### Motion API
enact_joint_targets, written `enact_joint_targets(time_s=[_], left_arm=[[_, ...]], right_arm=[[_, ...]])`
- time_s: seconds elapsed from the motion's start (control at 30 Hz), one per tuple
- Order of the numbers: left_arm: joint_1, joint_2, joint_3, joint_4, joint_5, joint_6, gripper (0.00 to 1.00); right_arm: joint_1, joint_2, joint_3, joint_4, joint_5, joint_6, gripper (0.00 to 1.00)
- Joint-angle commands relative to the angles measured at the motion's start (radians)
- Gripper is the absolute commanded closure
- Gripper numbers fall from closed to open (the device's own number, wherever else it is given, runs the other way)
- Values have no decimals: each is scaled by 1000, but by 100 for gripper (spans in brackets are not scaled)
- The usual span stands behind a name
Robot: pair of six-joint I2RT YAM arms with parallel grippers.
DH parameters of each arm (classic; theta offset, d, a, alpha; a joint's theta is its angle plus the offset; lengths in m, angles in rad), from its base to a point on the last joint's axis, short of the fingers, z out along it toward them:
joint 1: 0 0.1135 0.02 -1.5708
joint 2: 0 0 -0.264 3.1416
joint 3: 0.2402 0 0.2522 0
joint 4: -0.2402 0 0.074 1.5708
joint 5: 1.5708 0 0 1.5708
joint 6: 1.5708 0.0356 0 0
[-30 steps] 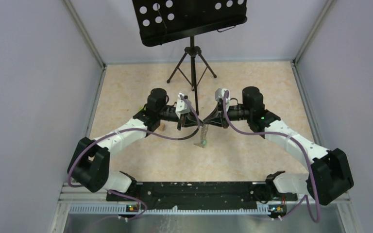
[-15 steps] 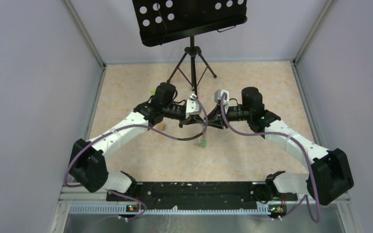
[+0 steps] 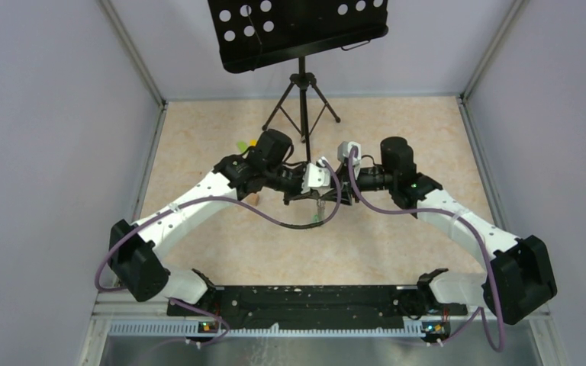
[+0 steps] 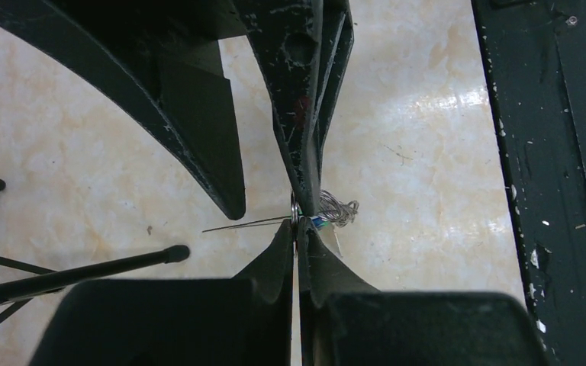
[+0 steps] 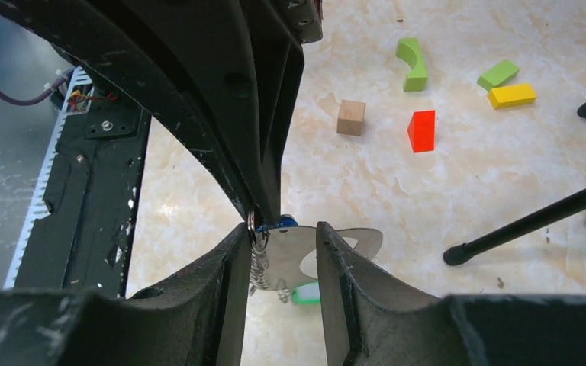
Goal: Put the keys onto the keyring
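The keyring (image 4: 295,216) is a thin metal ring, and my left gripper (image 4: 298,227) is shut on it. A short metal chain (image 4: 339,209) hangs from the ring, and so do a blue tag (image 5: 281,223), a flat silver piece (image 5: 294,255) and a green tag (image 5: 305,293). The keys themselves I cannot make out. My right gripper (image 5: 282,227) faces the left one, open, with its left finger beside the ring and the silver piece in the gap. In the top view both grippers (image 3: 319,197) (image 3: 334,189) meet mid-table with the chain (image 3: 319,210) dangling.
Loose blocks lie left of the grippers: a wooden cube (image 5: 351,117), a red block (image 5: 421,131), a yellow one (image 5: 511,95) and two green ones (image 5: 412,65). A black music stand's tripod (image 3: 301,99) stands behind. The black base rail (image 3: 305,299) runs along the near edge.
My right gripper has opened and let go of the ring. The left gripper has turned almost in place, keeping the ring and its dangling chain close to the right gripper.
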Motion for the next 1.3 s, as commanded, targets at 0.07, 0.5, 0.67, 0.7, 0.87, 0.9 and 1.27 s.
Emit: enact_joint_targets(time_s=[0.07, 0.5, 0.67, 0.7, 0.87, 0.9, 1.27], left_arm=[[-7, 2, 35, -11, 18, -14, 100], [-7, -1, 2, 36, 33, -34, 100], [-6, -2, -5, 48, 31, -38, 100], [-6, -3, -5, 51, 28, -43, 100], [6, -26, -31, 92, 19, -69, 100], [23, -36, -41, 105, 40, -68, 91], [209, -176, -260, 422, 375, -136, 48]], right_arm=[[-6, -31, 40, 49, -62, 14, 69], [-7, 8, 34, 66, -79, 34, 83], [-7, 12, 31, 84, -78, 47, 100], [-6, 11, 31, 88, -73, 52, 100], [-6, -11, 26, 117, -64, 81, 100], [-8, -19, 24, 129, -67, 92, 100], [-28, -41, 5, 283, -175, 255, 100]])
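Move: The keyring is already pinched in my left fingertips, about 1 cm to the right of the left hand point. From my right hand, whose half-open fingers straddle it, the keyring lies about 1 cm back and 1 cm left, level with it. Off the ring hang the metal plate, some 5 cm below and 1 cm ahead of the right hand, and the blue key tag, about 4 cm below, 1 cm back and 2 cm left. I hold the keyring almost still with my left hand while my right hand eases back about 1 cm and shuts its fingers on the ring. Only then do I open my left fingers about halfway and draw them away leftward, some 3 cm, and a little forward, fingertips tilting up about 10 degrees, as my right hand lifts the ring a couple of centimetres. ##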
